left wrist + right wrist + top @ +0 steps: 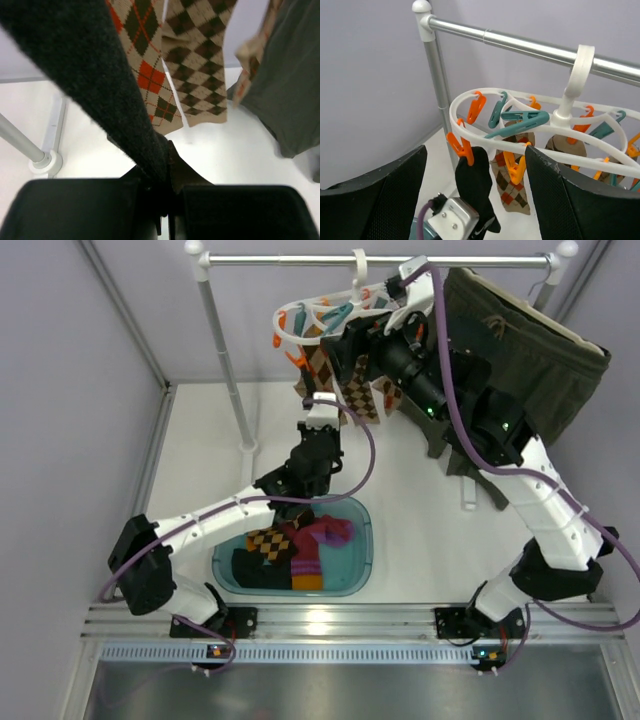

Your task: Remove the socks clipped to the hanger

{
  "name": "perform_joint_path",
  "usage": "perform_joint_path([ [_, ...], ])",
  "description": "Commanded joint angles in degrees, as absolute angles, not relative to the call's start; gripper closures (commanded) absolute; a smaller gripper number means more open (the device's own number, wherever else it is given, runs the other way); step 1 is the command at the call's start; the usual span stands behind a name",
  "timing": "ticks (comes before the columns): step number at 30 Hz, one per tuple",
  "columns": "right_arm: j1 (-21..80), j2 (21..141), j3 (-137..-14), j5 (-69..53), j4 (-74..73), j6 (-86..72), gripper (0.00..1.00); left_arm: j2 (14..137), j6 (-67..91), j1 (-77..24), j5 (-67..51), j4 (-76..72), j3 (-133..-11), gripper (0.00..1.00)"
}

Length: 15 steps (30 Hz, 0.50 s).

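Observation:
The white hanger (470, 107) hooks over the rail, with orange and teal pegs around its rings. A plain black sock (475, 185) dangles from an orange peg (465, 147). My left gripper (167, 170) is shut on the lower end of this sock (90, 65), and it shows from the right wrist as a metal block (455, 217). My right gripper (475, 150) is open, its fingertips still short of that peg and not touching it. Argyle socks (197, 55) hang clipped behind. From above, the left gripper (322, 415) sits below the hanger (310, 315).
A teal basin (362, 540) near the left arm holds an argyle sock, a purple and orange sock and a black one. Olive shorts (520, 360) hang on the rail (380, 260) to the right. The rail's post (225, 360) stands at the left.

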<state>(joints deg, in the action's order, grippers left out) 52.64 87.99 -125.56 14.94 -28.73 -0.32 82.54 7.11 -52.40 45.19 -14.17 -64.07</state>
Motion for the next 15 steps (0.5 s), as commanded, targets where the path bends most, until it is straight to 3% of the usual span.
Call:
perform_joint_path([
  [1, 53.44, 91.4, -129.37, 16.35, -34.11, 2.55, 0.24, 84.55, 5.89, -53.61, 49.22, -17.4, -67.14, 1.0],
  [7, 55.37, 100.79, -137.97, 21.97, -38.4, 8.43, 0.25, 88.24, 3.43, -55.19, 50.45, -17.4, -69.69, 1.0],
  [15, 55.46, 102.92, -134.31, 26.89, -36.83, 10.63, 0.28, 89.3, 3.08, -55.28, 47.82, -17.31, -71.02, 1.0],
])
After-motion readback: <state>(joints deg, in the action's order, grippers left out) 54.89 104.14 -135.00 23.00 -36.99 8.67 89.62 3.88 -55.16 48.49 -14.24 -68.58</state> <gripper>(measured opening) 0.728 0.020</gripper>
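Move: The orange clip holding the black sock at the hanger's left end is about 10 cm ahead of the right hand, 9 cm to its left and 6 cm lower. From that hand, the argyle sock hangs roughly 14 cm ahead, 5 cm left and 16 cm down; the checkered sock is 14 cm ahead, 2 cm right and equally low. From the left hand, already gripping the sock's lower part, the clip is about 20 cm up, 4 cm left and 1 cm ahead. Down, forward and left, the right hand sweeps about 12 cm in towards the orange clip at the hanger's left end, rolling some 20 degrees so its left side drops, fingers staying about three-quarters open. The left hand keeps its shut grip on the black sock's lower part and eases about 3 cm right and a little down. ##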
